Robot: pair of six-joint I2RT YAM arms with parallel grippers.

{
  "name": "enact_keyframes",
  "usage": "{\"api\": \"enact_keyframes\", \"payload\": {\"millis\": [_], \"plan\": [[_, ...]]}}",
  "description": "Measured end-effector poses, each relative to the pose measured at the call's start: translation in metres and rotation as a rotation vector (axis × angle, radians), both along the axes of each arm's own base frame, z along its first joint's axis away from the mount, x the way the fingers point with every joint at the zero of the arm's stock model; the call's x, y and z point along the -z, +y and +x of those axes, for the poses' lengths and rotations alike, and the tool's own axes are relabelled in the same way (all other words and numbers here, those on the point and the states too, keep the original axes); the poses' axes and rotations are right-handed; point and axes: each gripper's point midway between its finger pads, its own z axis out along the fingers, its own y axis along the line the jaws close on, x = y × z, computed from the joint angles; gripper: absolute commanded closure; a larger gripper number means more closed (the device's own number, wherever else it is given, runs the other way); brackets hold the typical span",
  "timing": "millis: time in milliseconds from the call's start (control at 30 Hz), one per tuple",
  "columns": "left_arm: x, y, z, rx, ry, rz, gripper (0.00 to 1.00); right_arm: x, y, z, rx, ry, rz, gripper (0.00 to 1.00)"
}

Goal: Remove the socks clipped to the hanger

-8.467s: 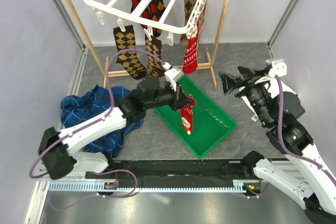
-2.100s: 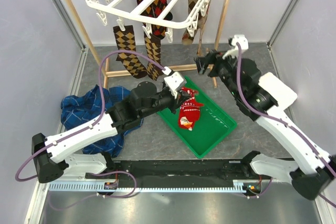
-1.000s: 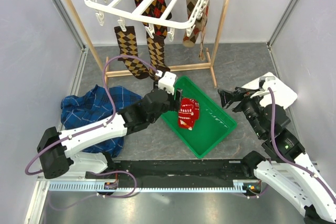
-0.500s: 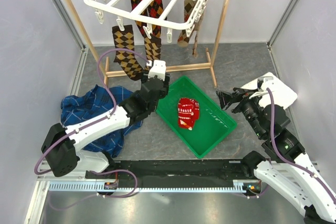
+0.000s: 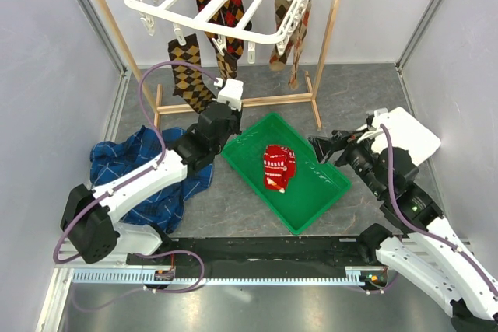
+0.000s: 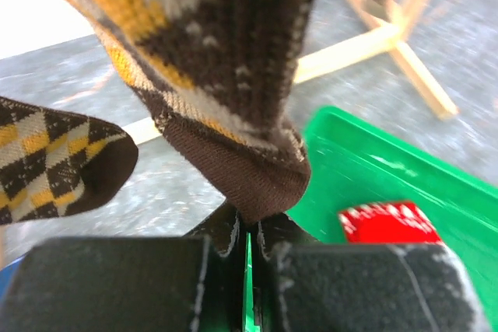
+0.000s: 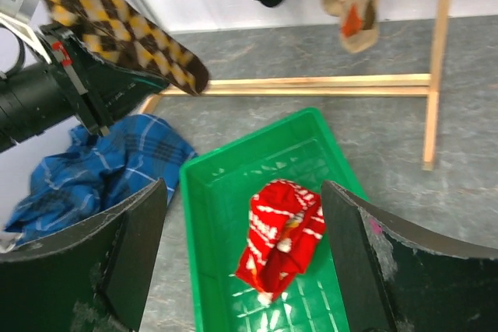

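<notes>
The white hanger hangs from the wooden rack with several socks clipped to it. Two are brown-and-tan argyle, one is black-red-yellow, and more hang at the right. My left gripper is shut on the dark toe of the middle brown argyle sock, pinched at the jaw tips. A red sock with white pattern lies crumpled in the green tray. My right gripper stands open above the tray's right side, with the red sock below its wide-spread fingers.
A blue plaid cloth lies on the floor left of the tray, under my left arm. The wooden rack's foot bar and right post stand behind the tray. Walls close in on both sides.
My left gripper moved from the tray to the hanging brown argyle sock and shut on its toe. The red sock now lies in the tray. My right gripper shifted slightly left.
</notes>
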Motion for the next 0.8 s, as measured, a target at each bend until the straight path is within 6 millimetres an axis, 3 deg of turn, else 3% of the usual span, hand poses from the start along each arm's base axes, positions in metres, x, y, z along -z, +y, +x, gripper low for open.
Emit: {"api": "enact_keyframes", "payload": {"millis": [133,300,500,633,800], "plan": [[-0.012,-0.012,-0.015,0.116,0.007,-0.038,0.98,-0.017,0.01,0.001,-0.038,-0.012,0.035,0.18],[-0.029,-0.02,-0.033,0.22,0.001,-0.079,0.98,-0.093,0.031,0.008,-0.11,-0.107,0.133,0.24],[-0.027,-0.036,-0.054,0.365,0.055,-0.087,0.98,-0.172,0.057,0.022,-0.183,-0.199,0.222,0.3],[-0.028,-0.042,-0.068,0.446,0.07,-0.087,0.98,-0.203,0.075,0.034,-0.217,-0.215,0.254,0.34],[-0.036,-0.044,-0.08,0.509,0.061,-0.09,0.98,-0.223,0.106,0.039,-0.285,-0.215,0.272,0.36]]}}
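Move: The clip gripping the brown argyle sock stands roughly 9 cm ahead of the right hand, 23 cm to its left and 23 cm above. The empty clip beside it is some 6 cm to that clip's right; the other argyle sock hangs 10 cm to its left, its middle 13 cm lower. From the left hand, already shut on the toe, that same clip is about 27 cm above, 3 cm left and 2 cm back. Still pinching the sock's toe, the left hand draws it about 8 cm back and 4 cm right, rising a little and swinging the fingers some 30 degrees clockwise. Meanwhile the empty right hand climbs fast, some 22 cm, and goes about 10 cm left towards the clip, tipping up, rolling its left side up and partly narrowing its wide-open fingers; it touches nothing yet. ##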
